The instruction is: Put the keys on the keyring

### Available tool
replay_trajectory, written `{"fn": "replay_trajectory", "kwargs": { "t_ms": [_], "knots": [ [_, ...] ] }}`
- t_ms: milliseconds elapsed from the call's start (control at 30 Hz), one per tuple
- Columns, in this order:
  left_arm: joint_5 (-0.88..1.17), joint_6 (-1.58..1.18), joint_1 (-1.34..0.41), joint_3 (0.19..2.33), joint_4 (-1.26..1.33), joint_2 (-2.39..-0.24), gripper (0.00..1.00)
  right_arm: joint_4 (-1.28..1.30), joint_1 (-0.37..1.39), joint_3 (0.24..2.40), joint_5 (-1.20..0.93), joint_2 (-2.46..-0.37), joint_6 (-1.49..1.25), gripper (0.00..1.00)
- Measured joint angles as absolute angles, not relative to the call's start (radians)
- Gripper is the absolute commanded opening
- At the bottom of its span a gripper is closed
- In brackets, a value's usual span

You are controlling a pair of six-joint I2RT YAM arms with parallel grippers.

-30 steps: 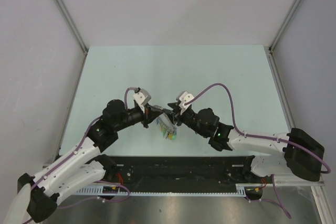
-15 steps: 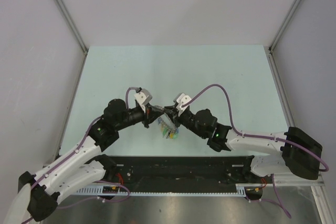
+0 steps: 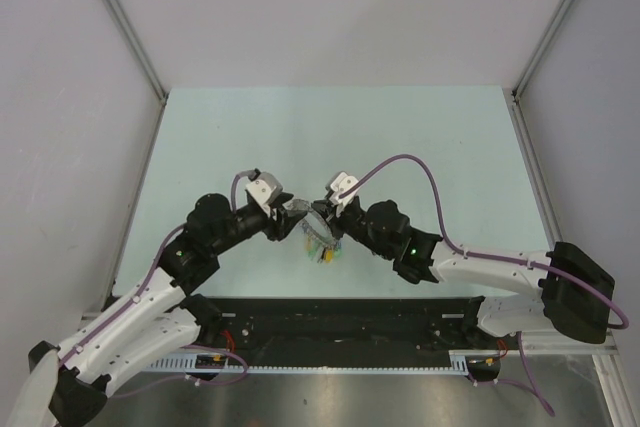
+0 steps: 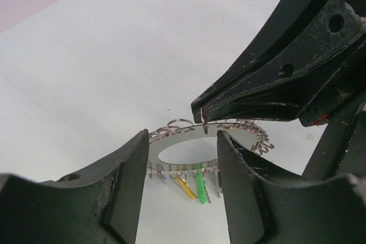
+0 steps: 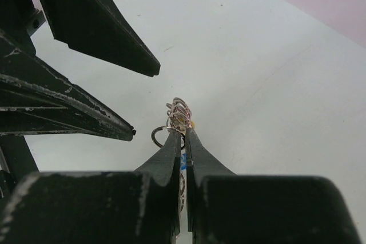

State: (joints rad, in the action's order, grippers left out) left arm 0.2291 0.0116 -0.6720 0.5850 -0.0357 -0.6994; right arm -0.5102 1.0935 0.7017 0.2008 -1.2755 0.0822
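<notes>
The keyring [image 4: 171, 142], a flat grey metal loop edged with small wire rings, hangs on edge above the table. My right gripper [image 5: 182, 132] is shut on its upper rim. A yellow key [image 4: 186, 187] and a green key [image 4: 201, 190] dangle from its lower edge beside other small keys. A blue key head [image 5: 183, 160] shows between the right fingers. My left gripper [image 4: 182, 139] stands open, its fingers [image 4: 123, 190] on either side of the ring's near face without gripping it. From above, the left gripper [image 3: 292, 211] and right gripper [image 3: 318, 215] meet over the keys [image 3: 322, 250].
The pale green table [image 3: 400, 137] stretches behind and to both sides of the grippers. Grey walls with metal posts [image 3: 125, 22] close it in. A black rail [image 3: 330, 322] runs along the near edge between the arm bases.
The left gripper has opened and let go of the keyring. The right gripper has closed onto the ring's rim. The left wrist shifted slightly left.
</notes>
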Motion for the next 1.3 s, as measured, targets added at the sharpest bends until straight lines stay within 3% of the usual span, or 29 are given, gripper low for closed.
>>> {"fn": "replay_trajectory", "kwargs": {
  "t_ms": [433,700,867,1067,1300],
  "knots": [
    [0.273,0.104,-0.672,0.585,-0.051,-0.714,0.52,-0.467,1.108,0.711,0.200,-1.271,0.081,0.00],
    [0.194,0.054,-0.703,0.585,-0.046,-0.738,0.54,-0.456,1.161,0.731,0.290,-1.271,0.084,0.00],
    [0.098,0.041,-0.741,0.585,-0.047,-0.738,0.47,-0.453,1.184,0.735,0.337,-1.272,0.091,0.00],
    [-0.039,-0.008,-0.773,0.585,-0.054,-0.736,0.26,-0.453,1.206,0.758,0.364,-1.294,0.105,0.00],
    [-0.111,-0.027,-0.768,0.585,-0.059,-0.686,0.30,-0.440,1.211,0.767,0.396,-1.301,0.106,0.00]
  ]
}}
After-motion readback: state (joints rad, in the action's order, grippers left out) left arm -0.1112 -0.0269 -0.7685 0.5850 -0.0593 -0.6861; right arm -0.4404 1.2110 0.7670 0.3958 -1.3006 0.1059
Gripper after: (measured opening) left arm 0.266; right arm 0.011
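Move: From the empty, half-open left hand, the keyring's disc hangs about 1 cm ahead, 3 cm to the right and some 4 cm below. The right fingertips that hold its upper rim are about level with the left hand, 4 cm to the right and 1 cm ahead, and the dangling keys lie about 4 cm to the right and 8 cm below. From the right hand, the disc's middle is 4 cm below and roughly 1 cm to the left. The right hand keeps its closed pinch on the upper part of the keyring and eases about 1.5 cm back and 1 cm left, dipping slightly before it rises a little. The empty left hand first sinks about 1.5 cm beside it, then swings forward and left about 2 cm, away from the right fingertips, turning some 15 degrees counter-clockwise and narrowing its open fingers by about half before it starts to rise again. ##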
